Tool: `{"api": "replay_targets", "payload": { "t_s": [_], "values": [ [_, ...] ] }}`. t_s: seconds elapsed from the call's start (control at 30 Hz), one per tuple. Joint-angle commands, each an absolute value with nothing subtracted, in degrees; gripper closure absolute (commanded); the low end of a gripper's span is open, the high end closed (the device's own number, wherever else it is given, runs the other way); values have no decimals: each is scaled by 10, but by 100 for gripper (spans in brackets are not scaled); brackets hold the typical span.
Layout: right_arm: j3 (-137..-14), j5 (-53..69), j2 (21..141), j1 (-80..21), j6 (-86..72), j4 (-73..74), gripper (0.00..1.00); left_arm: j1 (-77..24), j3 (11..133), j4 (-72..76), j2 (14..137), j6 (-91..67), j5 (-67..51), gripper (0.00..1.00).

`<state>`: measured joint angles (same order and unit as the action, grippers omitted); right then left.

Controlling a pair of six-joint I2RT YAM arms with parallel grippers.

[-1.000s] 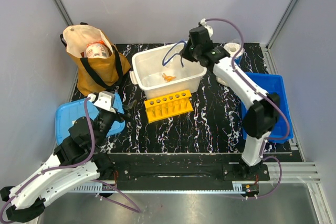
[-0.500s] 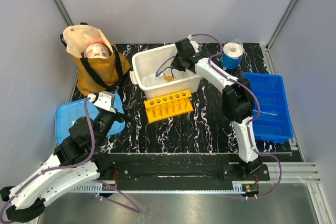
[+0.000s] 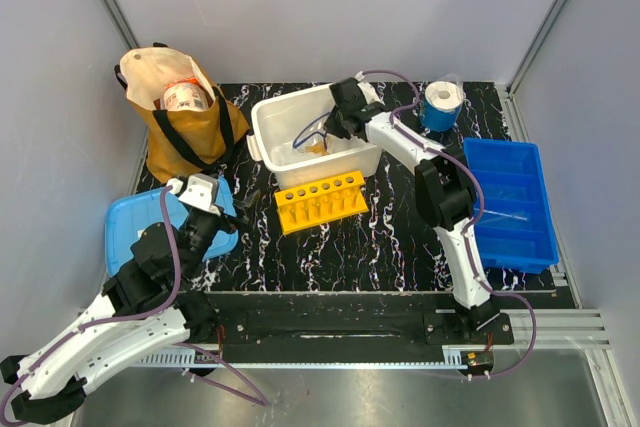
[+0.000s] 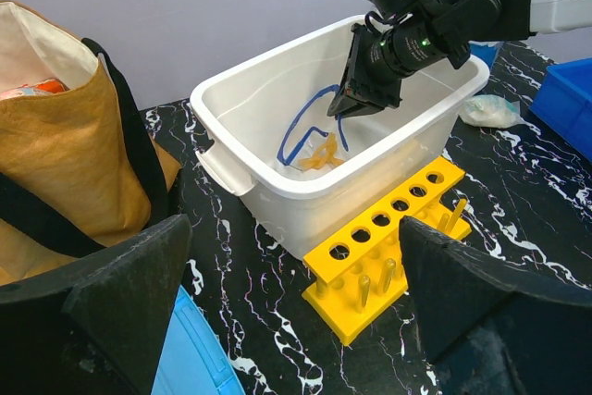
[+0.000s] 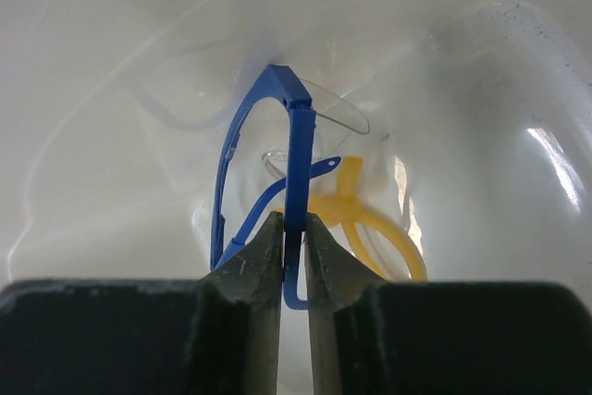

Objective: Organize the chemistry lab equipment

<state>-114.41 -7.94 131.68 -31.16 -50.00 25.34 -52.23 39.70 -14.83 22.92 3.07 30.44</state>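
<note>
Clear safety glasses with a blue frame point(image 3: 312, 132) point(image 4: 310, 122) point(image 5: 294, 164) hang inside the white bin point(image 3: 262, 142) point(image 4: 231, 168). My right gripper point(image 3: 336, 127) point(image 4: 340, 110) point(image 5: 294, 221) reaches down into the bin, its jaws shut on one blue temple arm. Under the glasses, on the bin floor, lies a yellow-orange knotted piece point(image 3: 320, 148) point(image 4: 319, 156) point(image 5: 370, 219). My left gripper point(image 3: 205, 209) point(image 4: 296, 321) hovers wide open near the front left and holds nothing. A small clear packet point(image 4: 488, 110) lies right of the bin.
A yellow tube rack point(image 3: 320, 199) point(image 4: 388, 247) stands in front of the bin. The brown cloth bag point(image 3: 180, 117) point(image 4: 55, 145) is at the back left and a blue lid point(image 3: 125, 232) at the front left. A blue tray point(image 3: 515, 197) and a blue roll point(image 3: 440, 102) are on the right.
My right arm has swung left and down, carrying the glasses from above the bin into it. The left arm has not moved.
</note>
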Motion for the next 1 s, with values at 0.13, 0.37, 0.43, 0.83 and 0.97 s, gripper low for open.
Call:
{"api": "replay_targets", "payload": {
  "t_s": [0.13,0.37,0.43,0.83,0.97],
  "values": [
    [-1197,-123,1318,-320,-487,268,70,-522,391,-117,229,39,314,1],
    [-1298,-93,1290,-322,-389,335,59,-522,392,-118,227,40,316,1],
    [-1320,-90,1272,-322,-360,355,55,-522,390,-117,227,40,316,1],
    [-1183,-262,1070,-294,-227,397,50,-522,390,-118,230,41,319,1],
    [-1066,-244,1004,-235,-213,367,48,-522,390,-117,230,41,320,1]
  ]
}}
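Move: The right hand, down inside the white bin, holds the blue glasses, their middle about 3 cm to its left, 1 cm ahead and 2 cm below. The orange clamp lies on the bin floor 3 cm left, level with the hand and some 6 cm down; the yellow rack is about 15 cm back and 2 cm left, 7 cm lower. From the left hand the glasses lie roughly 31 cm ahead, 14 cm right and 22 cm below. The right fingers open, letting go of the blue glasses, then lift about 21 cm and swing 11 cm right. ##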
